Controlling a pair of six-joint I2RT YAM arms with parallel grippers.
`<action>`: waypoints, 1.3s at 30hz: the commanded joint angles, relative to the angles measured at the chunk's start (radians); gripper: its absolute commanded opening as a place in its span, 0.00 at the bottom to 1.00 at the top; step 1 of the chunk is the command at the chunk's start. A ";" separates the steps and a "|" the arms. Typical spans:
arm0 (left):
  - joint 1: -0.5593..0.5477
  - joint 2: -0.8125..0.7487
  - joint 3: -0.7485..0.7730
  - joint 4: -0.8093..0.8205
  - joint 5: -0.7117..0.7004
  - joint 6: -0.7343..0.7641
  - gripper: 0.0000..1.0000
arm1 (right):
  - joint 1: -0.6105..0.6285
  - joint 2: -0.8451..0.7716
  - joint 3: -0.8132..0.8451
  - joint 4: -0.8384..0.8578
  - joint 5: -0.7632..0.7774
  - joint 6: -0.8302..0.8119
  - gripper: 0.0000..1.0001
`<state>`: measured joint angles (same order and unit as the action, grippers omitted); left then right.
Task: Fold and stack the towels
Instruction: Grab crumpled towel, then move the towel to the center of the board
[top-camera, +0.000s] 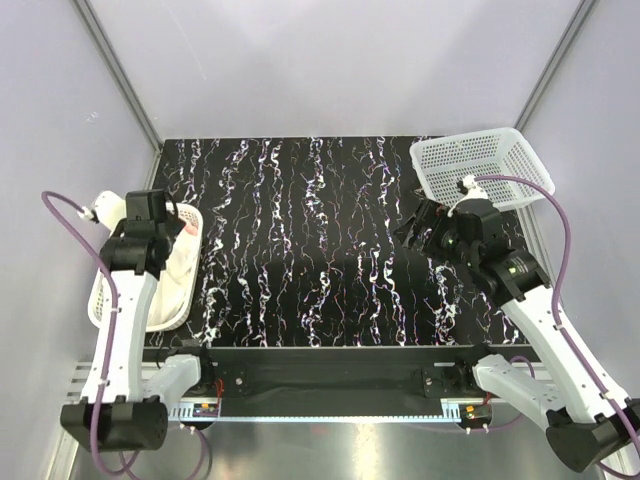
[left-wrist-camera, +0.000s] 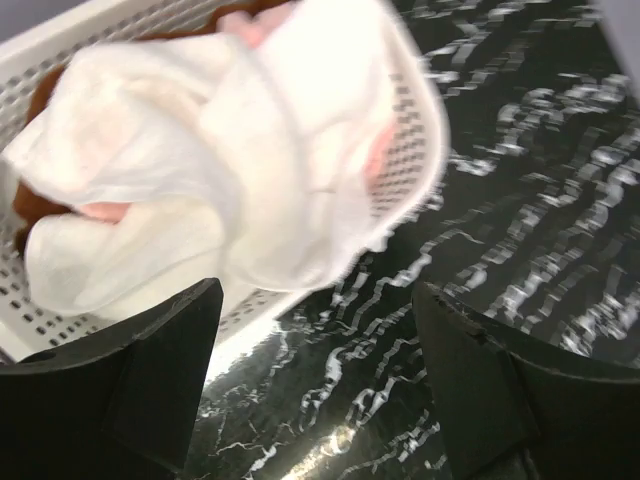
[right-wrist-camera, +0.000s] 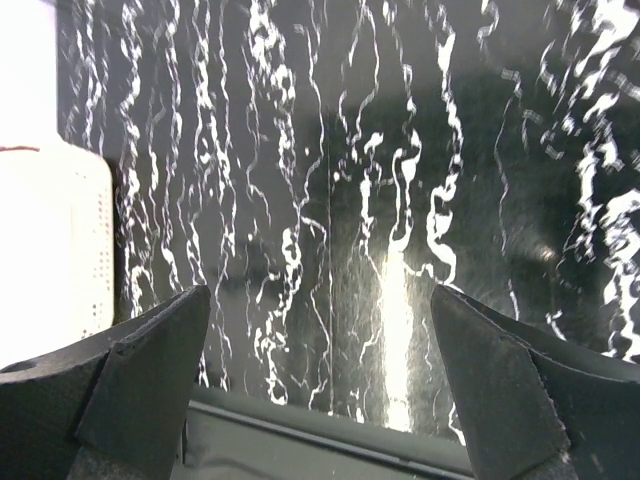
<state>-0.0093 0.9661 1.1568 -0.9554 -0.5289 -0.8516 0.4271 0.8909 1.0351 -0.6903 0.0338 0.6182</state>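
Observation:
The towels lie bunched together in the white mesh basket (left-wrist-camera: 420, 140) at the table's left edge. The white towel (left-wrist-camera: 200, 150) is on top and hangs over the basket's rim. The pale pink towel (left-wrist-camera: 375, 150) peeks out under it, and the rust-brown towel (left-wrist-camera: 40, 100) shows at the basket's back. In the top view the white towel (top-camera: 178, 262) shows beside my left arm. My left gripper (left-wrist-camera: 320, 380) is open and empty, high above the basket. My right gripper (top-camera: 416, 232) is open and empty over the table's right part, also seen in its wrist view (right-wrist-camera: 320, 380).
A second white mesh basket (top-camera: 480, 165) stands empty at the back right corner. The black marbled table (top-camera: 310, 240) lies between the arms. The towel basket (right-wrist-camera: 50, 250) shows at the left of the right wrist view. Grey walls enclose the table.

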 joint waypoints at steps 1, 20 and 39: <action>0.117 0.017 -0.077 0.062 0.056 -0.073 0.81 | 0.006 0.013 -0.013 0.072 -0.072 0.035 1.00; 0.229 0.240 -0.145 0.208 -0.065 -0.118 0.00 | 0.006 0.014 0.068 0.023 -0.040 -0.048 1.00; -0.156 0.211 0.492 0.568 1.079 -0.084 0.00 | 0.006 -0.070 0.183 0.017 0.090 -0.064 1.00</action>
<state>-0.0898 1.1934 1.8172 -0.5014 0.2886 -0.8593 0.4274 0.8558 1.1774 -0.6849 0.0471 0.5724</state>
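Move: The crumpled white towel lies in the left basket, its middle about 6 cm to the left hand's left, 2 cm ahead and some 15 cm below. The basket's middle is level with the hand, roughly 5 cm left and 17 cm down; the pink towel, mostly under the white one, is about 3 cm left, level and 17 cm down. From the right hand the white towel lies some 58 cm left, 2 cm ahead and 16 cm below. The left hand sinks about 12 cm and eases some 6 cm left into the basket, where its wide-open fingers shut on the white towel, then whips it up some 40 cm, first forward, then swinging right over 20 cm while the wrist tips up and turns clockwise. The right hand, open and empty, dips slightly, then rises about 8 cm. ##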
